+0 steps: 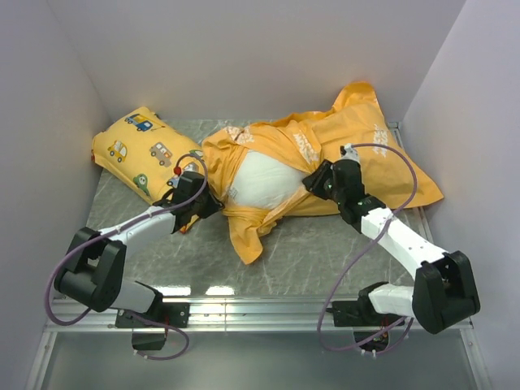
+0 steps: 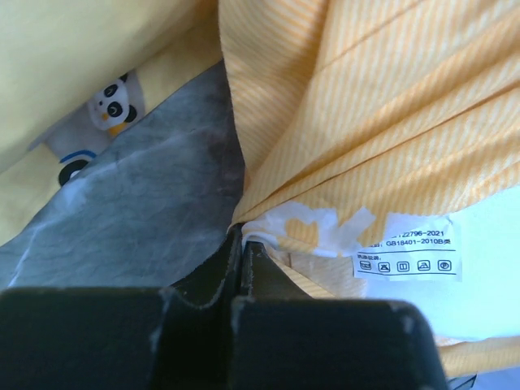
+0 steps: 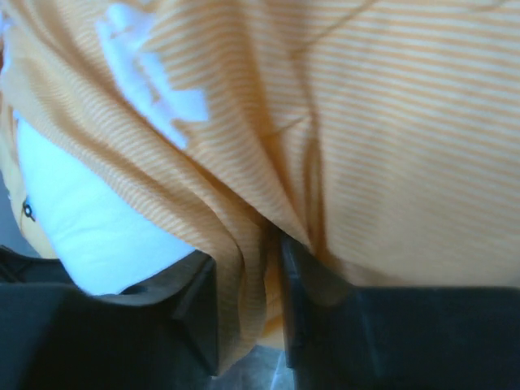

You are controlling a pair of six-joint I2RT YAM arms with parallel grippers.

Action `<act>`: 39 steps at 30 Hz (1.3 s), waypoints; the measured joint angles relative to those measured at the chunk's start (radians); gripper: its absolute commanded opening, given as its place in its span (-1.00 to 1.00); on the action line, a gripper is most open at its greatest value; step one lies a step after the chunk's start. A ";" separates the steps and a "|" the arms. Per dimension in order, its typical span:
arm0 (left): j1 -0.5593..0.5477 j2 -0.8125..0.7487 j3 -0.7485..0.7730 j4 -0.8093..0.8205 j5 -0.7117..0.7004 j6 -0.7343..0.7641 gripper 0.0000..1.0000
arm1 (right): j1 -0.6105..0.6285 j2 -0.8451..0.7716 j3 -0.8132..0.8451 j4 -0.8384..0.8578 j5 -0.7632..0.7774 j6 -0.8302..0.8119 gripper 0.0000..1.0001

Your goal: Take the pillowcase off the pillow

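Observation:
The orange pillowcase lies bunched across the table, pulled back so the white pillow bulges out in the middle. My left gripper sits at the case's left edge. In the left wrist view its jaws are pressed together, pinching the printed hem of the pillowcase beside the pillow's care tag. My right gripper is at the pillow's right side. In the right wrist view it stands open, with a loose fold of pillowcase hanging between its fingers, and the pillow to the left.
A smaller yellow pillow printed with cars lies at the back left, close to my left arm. White walls close in the grey marbled table on three sides. A flap of the case hangs toward the front edge.

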 measured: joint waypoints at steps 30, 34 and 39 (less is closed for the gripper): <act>-0.060 0.027 0.005 0.035 -0.001 0.002 -0.99 | 0.534 0.219 0.611 -0.452 0.261 -0.335 0.62; -0.061 0.026 0.006 0.032 -0.008 0.003 -0.99 | 0.539 0.378 0.623 -0.521 0.282 -0.335 0.82; -0.062 0.020 0.006 0.027 -0.014 0.003 -0.99 | 0.540 0.463 0.624 -0.552 0.327 -0.327 0.89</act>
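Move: The bare left end of the white pillow lies about 16 cm left of the right hand, roughly 3 cm back and 6 cm lower. The hanging case flap is some 15 cm left of that hand, 13 cm back and 14 cm below. From the left gripper, which already pinches the case edge, the pillow's bare end is about 6 cm right and 3 cm ahead at much the same height; the car-print pillow sits about 16 cm left and 12 cm ahead, slightly lower. Finish opening the right gripper so it lets go of the gathered case, lift it about 15 cm, then carry it some 16 cm left and a little back, arching over the white pillow and down again onto its bare left end beside the left gripper, jaws nearly fully open, rolled left side down with a counter-clockwise turn. Keep the left gripper shut on the case edge, easing it 2 cm right. ##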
